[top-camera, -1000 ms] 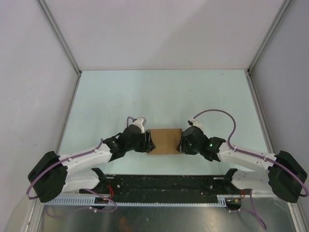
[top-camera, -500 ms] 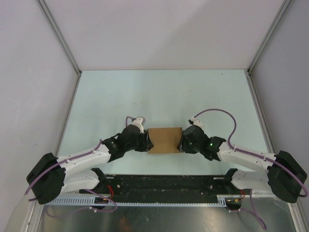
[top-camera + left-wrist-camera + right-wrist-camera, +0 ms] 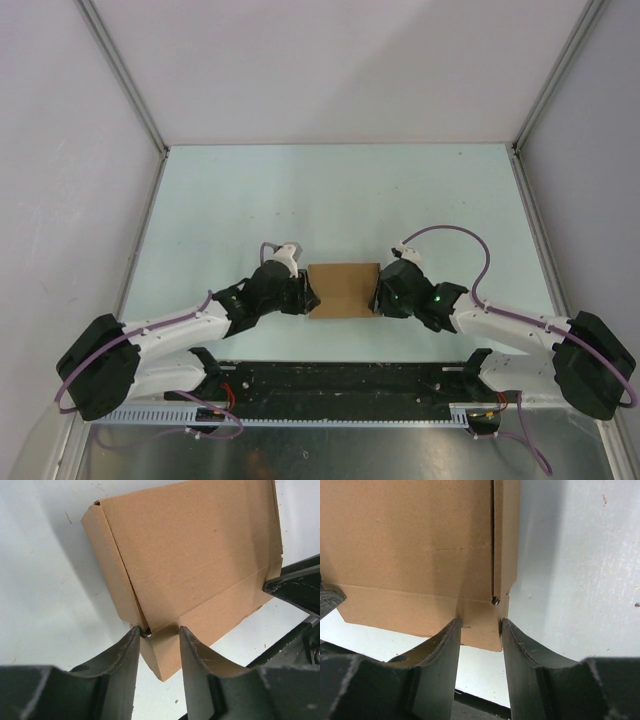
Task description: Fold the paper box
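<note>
The paper box (image 3: 342, 290) is a plain brown, partly folded carton lying flat between the two arms near the table's front edge. My left gripper (image 3: 308, 297) is at its left end. In the left wrist view the gripper (image 3: 159, 630) is part open around the box's (image 3: 200, 555) near corner, both fingers touching the folded side wall. My right gripper (image 3: 376, 297) is at the box's right end. In the right wrist view the gripper (image 3: 481, 622) is part open around the near corner flap of the box (image 3: 410, 545). The underside of the box is hidden.
The pale green table (image 3: 340, 190) is enclosed by grey walls at the left, right and back. A black base rail (image 3: 340, 380) runs along the near edge behind the arms. The right gripper's finger (image 3: 295, 587) shows at the edge of the left wrist view.
My left gripper's jaws have closed in onto the box's left corner. The right gripper and the box have hardly moved.
</note>
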### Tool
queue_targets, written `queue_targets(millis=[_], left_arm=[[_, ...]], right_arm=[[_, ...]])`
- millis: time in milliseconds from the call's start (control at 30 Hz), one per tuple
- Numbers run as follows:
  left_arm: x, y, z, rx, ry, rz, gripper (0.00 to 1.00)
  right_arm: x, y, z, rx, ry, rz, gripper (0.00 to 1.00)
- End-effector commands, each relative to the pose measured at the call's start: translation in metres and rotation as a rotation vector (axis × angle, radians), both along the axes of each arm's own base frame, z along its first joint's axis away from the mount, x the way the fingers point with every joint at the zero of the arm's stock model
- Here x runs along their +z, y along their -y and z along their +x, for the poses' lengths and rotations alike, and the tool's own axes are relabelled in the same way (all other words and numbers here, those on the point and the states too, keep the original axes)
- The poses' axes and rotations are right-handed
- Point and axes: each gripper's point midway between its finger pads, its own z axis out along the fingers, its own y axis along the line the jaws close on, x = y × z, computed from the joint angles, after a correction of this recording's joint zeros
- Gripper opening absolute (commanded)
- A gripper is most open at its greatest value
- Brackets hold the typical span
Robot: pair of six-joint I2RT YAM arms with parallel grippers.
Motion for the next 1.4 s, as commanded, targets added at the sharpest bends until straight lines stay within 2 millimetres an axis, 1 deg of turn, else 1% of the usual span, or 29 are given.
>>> queue_targets(millis=[0,133,367,433,467,567,767,967,1100,1233,1367], left_arm=[[0.011,0.012,-0.003,-0.042,0.011,-0.063,0.46],[0.016,0.013,-0.006,-0.049,0.001,-0.072,0.53],[0.015,0.014,-0.014,-0.062,-0.039,-0.084,0.53],[0.018,0.015,-0.014,-0.065,-0.034,-0.092,0.53],[0.013,0.012,-0.017,-0.064,-0.052,-0.074,0.53],[0.014,0.011,-0.018,-0.067,-0.054,-0.073,0.52],[0.009,0.011,-0.019,-0.078,-0.069,-0.054,0.51],[0.007,0.004,-0.019,-0.069,-0.065,-0.018,0.61],[0.005,0.003,-0.021,-0.065,-0.078,-0.011,0.63],[0.006,0.005,-0.023,-0.071,-0.095,-0.024,0.63],[0.012,0.010,-0.027,-0.083,-0.112,-0.054,0.60]], right_arm=[[0.011,-0.005,0.007,-0.007,0.038,0.038,0.43],[0.015,-0.004,0.008,-0.010,0.043,0.046,0.43],[0.017,-0.001,0.009,-0.018,0.043,0.053,0.43],[0.017,-0.002,0.009,-0.017,0.042,0.056,0.43],[0.017,-0.002,0.009,-0.018,0.043,0.055,0.43],[0.017,-0.003,0.008,-0.015,0.039,0.058,0.43],[0.016,-0.002,0.008,-0.016,0.039,0.055,0.43],[0.016,-0.001,0.008,-0.019,0.038,0.051,0.43],[0.017,-0.001,0.008,-0.016,0.038,0.053,0.43],[0.017,-0.001,0.008,-0.020,0.038,0.056,0.43],[0.017,-0.002,0.008,-0.017,0.037,0.056,0.43]])
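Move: At the near left corner of the paper box, the left hand has its fingers on either side of the corner, which lies about 1 cm below; the box's middle is some 4 cm ahead and 7 cm to its right. The right hand likewise straddles the near right corner, about 1 cm below, with the box's middle some 4 cm ahead and 7 cm to its left. Opening its fingers by about half again, the left hand draws back about 3 cm towards the robot, sinks a centimetre late on and tips slightly further down; its outer finger comes away from the box's left side, the other stays against the front panel. The right hand edges up and forward under a centimetre, then holds at its corner, opening unchanged. ##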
